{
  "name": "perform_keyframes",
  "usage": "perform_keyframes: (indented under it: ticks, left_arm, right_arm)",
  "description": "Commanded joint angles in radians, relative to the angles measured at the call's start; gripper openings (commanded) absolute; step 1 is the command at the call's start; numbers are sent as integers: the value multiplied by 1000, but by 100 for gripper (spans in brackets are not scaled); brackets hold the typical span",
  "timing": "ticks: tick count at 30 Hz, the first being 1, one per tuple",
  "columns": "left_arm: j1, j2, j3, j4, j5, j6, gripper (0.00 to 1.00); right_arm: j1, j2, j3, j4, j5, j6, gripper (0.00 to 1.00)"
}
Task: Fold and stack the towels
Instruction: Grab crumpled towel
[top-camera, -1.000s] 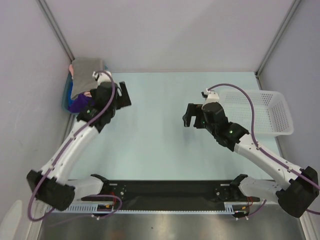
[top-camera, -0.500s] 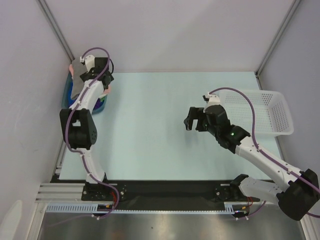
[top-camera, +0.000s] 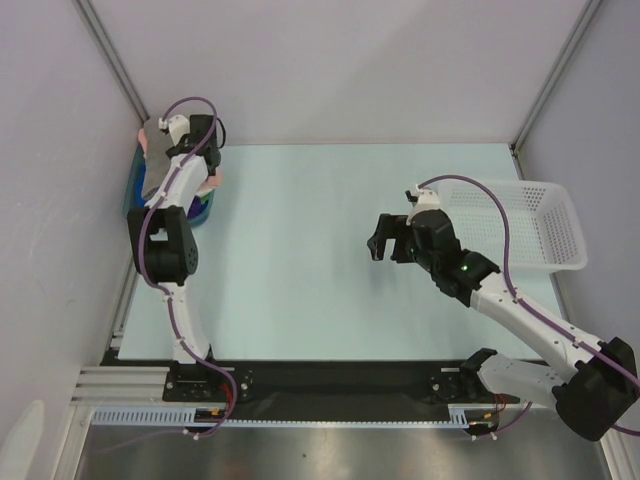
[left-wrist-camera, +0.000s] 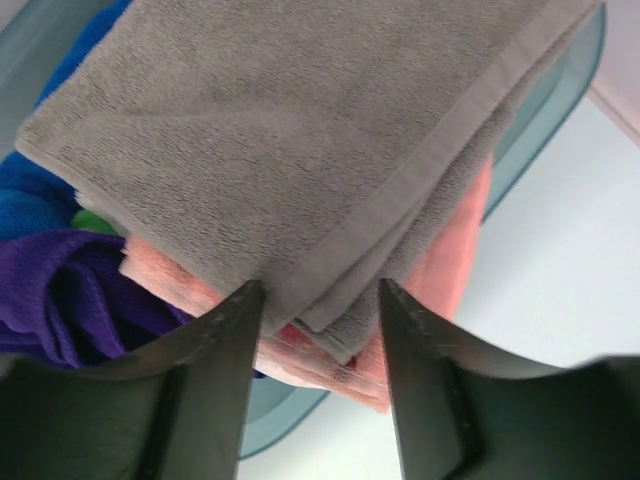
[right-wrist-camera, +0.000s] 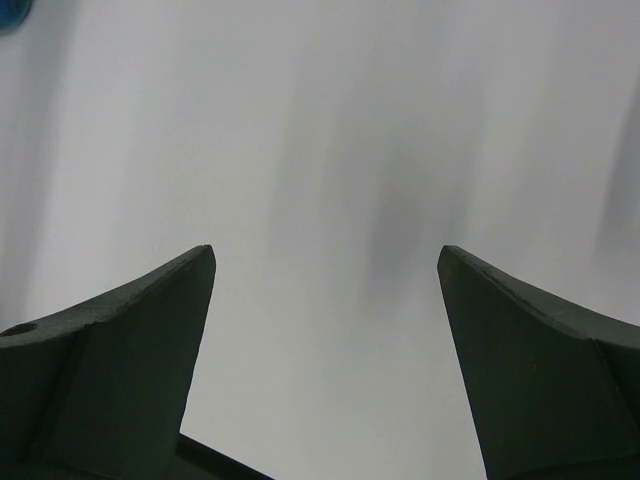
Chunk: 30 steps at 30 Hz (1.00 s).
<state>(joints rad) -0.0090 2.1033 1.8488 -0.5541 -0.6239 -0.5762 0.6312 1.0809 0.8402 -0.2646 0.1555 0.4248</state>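
Note:
The towels lie piled in a translucent blue tub (top-camera: 200, 212) at the table's far left corner. A folded grey towel (left-wrist-camera: 300, 130) is on top, with a salmon pink one (left-wrist-camera: 450, 250) under it and purple (left-wrist-camera: 60, 290), blue (left-wrist-camera: 30, 190) and green (left-wrist-camera: 95, 222) ones below. From above, the grey towel (top-camera: 153, 178) and the pink edge (top-camera: 213, 183) show. My left gripper (left-wrist-camera: 320, 300) (top-camera: 206, 165) is open, its fingers straddling the grey towel's hanging corner. My right gripper (right-wrist-camera: 325, 265) (top-camera: 385, 235) hangs open over bare table, holding nothing.
A white mesh basket (top-camera: 545, 225) stands at the table's right edge, behind my right arm. Grey walls close in the left, back and right sides. The tub (left-wrist-camera: 560, 90) sits tight against the left wall.
My left arm has swung from the table's left part back over the tub and lowered its gripper onto the grey towel's corner. The right arm has barely shifted.

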Motion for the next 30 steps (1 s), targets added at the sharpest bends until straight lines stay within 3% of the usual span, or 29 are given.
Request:
perform_keyframes:
  ticks: [1, 3, 7, 9, 12, 15, 16, 18, 25, 30]
  left_arm:
    - [37, 9, 36, -1, -5, -16, 54]
    - [35, 17, 36, -12, -25, -20, 51]
    - [37, -5, 6, -44, -85, -59, 65]
    - [38, -19, -22, -18, -88, -48, 64]
    - [41, -16, -28, -14, -80, -47, 54]
    - [43, -15, -25, -12, -66, -47, 29]
    - [41, -28, -26, -7, -63, -47, 13]
    - [41, -43, -25, -3, -51, -50, 0]
    - [-58, -166, -63, 42, -83, 24, 0]
    - [-219, -356, -294, 146, -128, 4, 0]
  right_arm:
    - [-4, 4, 3, 30, -5, -11, 100]
    - [-4, 4, 3, 31, -5, -11, 100]
    - [-4, 7, 2, 33, -7, -12, 100]
    - [-4, 10, 2, 33, -10, -11, 100]
    - [-4, 13, 2, 31, -11, -11, 100]
    - [-4, 11, 0, 30, -4, -9, 100]
    - [-4, 10, 0, 31, -4, -11, 100]
    - [-5, 13, -1, 33, -1, -11, 100]
    - [-7, 28, 5, 38, 12, -15, 100]
    - [-21, 39, 8, 41, 29, -18, 100]
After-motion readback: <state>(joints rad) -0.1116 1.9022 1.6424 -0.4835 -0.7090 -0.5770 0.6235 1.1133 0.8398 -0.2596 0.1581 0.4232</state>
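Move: The grey towel lies on the pile in the blue bin. Its middle is about 5 cm to the left hand's left, 3 cm ahead and 3 cm below, with its near right corner almost under the fingertips. The pink towel is directly under it, roughly 3 cm lower. The purple towel sits some 9 cm back, 7 cm left and 5 cm below the hand. From the right hand, the grey towel is about 47 cm left, 27 cm ahead and 8 cm lower. The grey towel's near right corner gets pinched: the left hand, half open, eases about 2 cm left, slightly back and down onto the corner, widens a touch and then shuts its fingers on the cloth. After a short hold it pulls the corner about 6 cm to the right and 4–5 cm up, drawing back a little, away from the bin. ##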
